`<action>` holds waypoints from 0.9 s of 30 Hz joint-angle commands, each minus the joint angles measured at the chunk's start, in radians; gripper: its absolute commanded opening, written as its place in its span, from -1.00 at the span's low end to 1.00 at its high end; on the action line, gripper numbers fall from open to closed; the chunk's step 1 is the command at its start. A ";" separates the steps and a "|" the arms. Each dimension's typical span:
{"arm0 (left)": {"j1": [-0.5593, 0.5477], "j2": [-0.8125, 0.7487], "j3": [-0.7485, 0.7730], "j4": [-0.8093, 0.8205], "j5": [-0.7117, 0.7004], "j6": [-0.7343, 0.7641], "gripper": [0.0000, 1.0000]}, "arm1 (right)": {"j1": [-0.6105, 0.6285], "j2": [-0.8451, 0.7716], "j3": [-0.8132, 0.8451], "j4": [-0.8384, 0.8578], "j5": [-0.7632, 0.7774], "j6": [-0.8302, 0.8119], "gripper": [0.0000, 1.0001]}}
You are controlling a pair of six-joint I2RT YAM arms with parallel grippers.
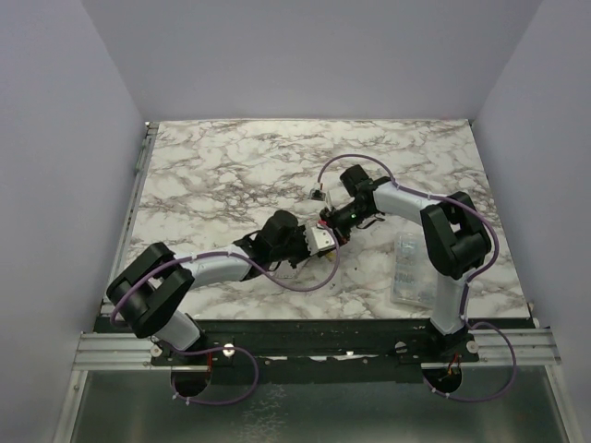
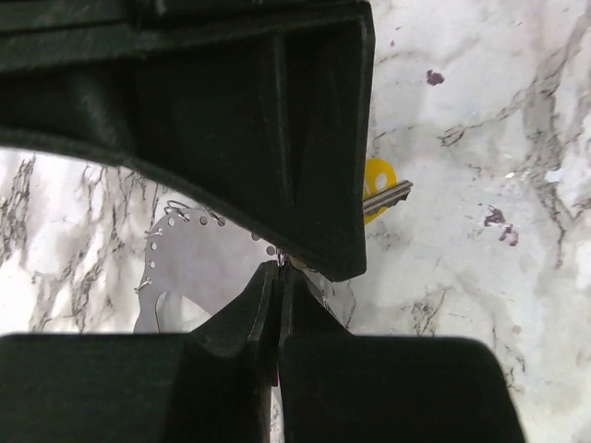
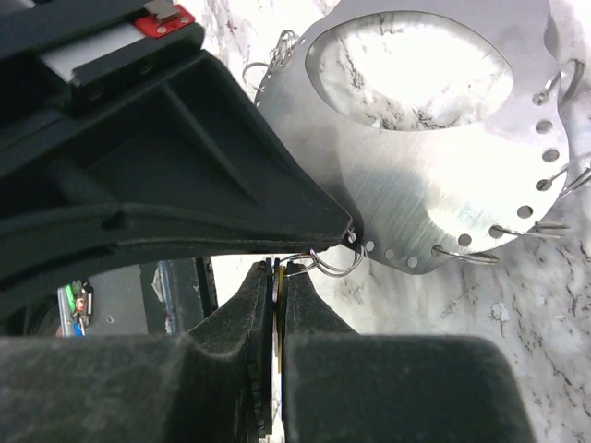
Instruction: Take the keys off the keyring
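The keyring (image 3: 434,185) is a flat grey metal plate with a big cut-out and a row of edge holes carrying small wire loops (image 3: 334,263). It lies at mid table, seen also in the left wrist view (image 2: 189,263). My right gripper (image 3: 280,269) is shut on a thin yellow key edge that hangs from one wire loop. That key's yellow head and grey blade (image 2: 380,187) poke out beside the right finger. My left gripper (image 2: 279,266) is shut, pinching a tiny loop at the plate's rim. Both grippers meet tip to tip (image 1: 325,233).
A clear plastic box (image 1: 411,268) lies right of the grippers, near the right arm. The small dark and white object (image 1: 319,196) just beyond them is my right wrist camera. The marble table (image 1: 231,175) ends at a metal rail on the left.
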 commanded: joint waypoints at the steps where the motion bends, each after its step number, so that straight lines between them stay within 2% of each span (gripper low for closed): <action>1: -0.049 0.032 0.090 -0.175 -0.257 0.134 -1.00 | 0.028 -0.048 0.001 0.042 -0.057 0.024 -0.99; 6: -0.142 0.063 0.121 -0.237 -0.495 0.229 -1.00 | 0.028 -0.046 0.007 0.037 -0.072 0.026 -0.99; 11: -0.176 0.089 0.159 -0.300 -0.551 0.204 -1.00 | 0.028 -0.040 0.004 0.037 -0.066 0.025 -0.99; 14: -0.164 0.069 0.142 -0.307 -0.480 0.184 -0.70 | 0.028 -0.035 0.003 0.037 -0.046 0.019 -0.99; 18: -0.088 0.021 0.132 -0.307 -0.311 0.115 -0.28 | 0.028 -0.036 0.000 0.049 -0.005 0.021 -0.99; 24: 0.036 -0.052 0.131 -0.307 -0.057 -0.001 0.11 | 0.028 -0.055 0.010 0.067 0.074 0.014 -0.99; 27: 0.117 -0.081 0.155 -0.334 0.069 -0.058 0.23 | 0.028 -0.061 0.041 0.036 0.118 -0.020 -0.99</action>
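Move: The left hand's closed fingertips are already at the keyring. The yellow key, held by the right fingers, sits roughly 2 cm to the left hand's right and 1 cm back. The middle of the metal plate lies about 5 cm to its left, 2 cm back and a couple of centimetres lower. From the right hand, the keyring is level and about 1 cm to its left. Left hand, pinching the keyring, rolls some 25 degrees, opens and draws about 5 cm left-forward; right keeps its grip. ##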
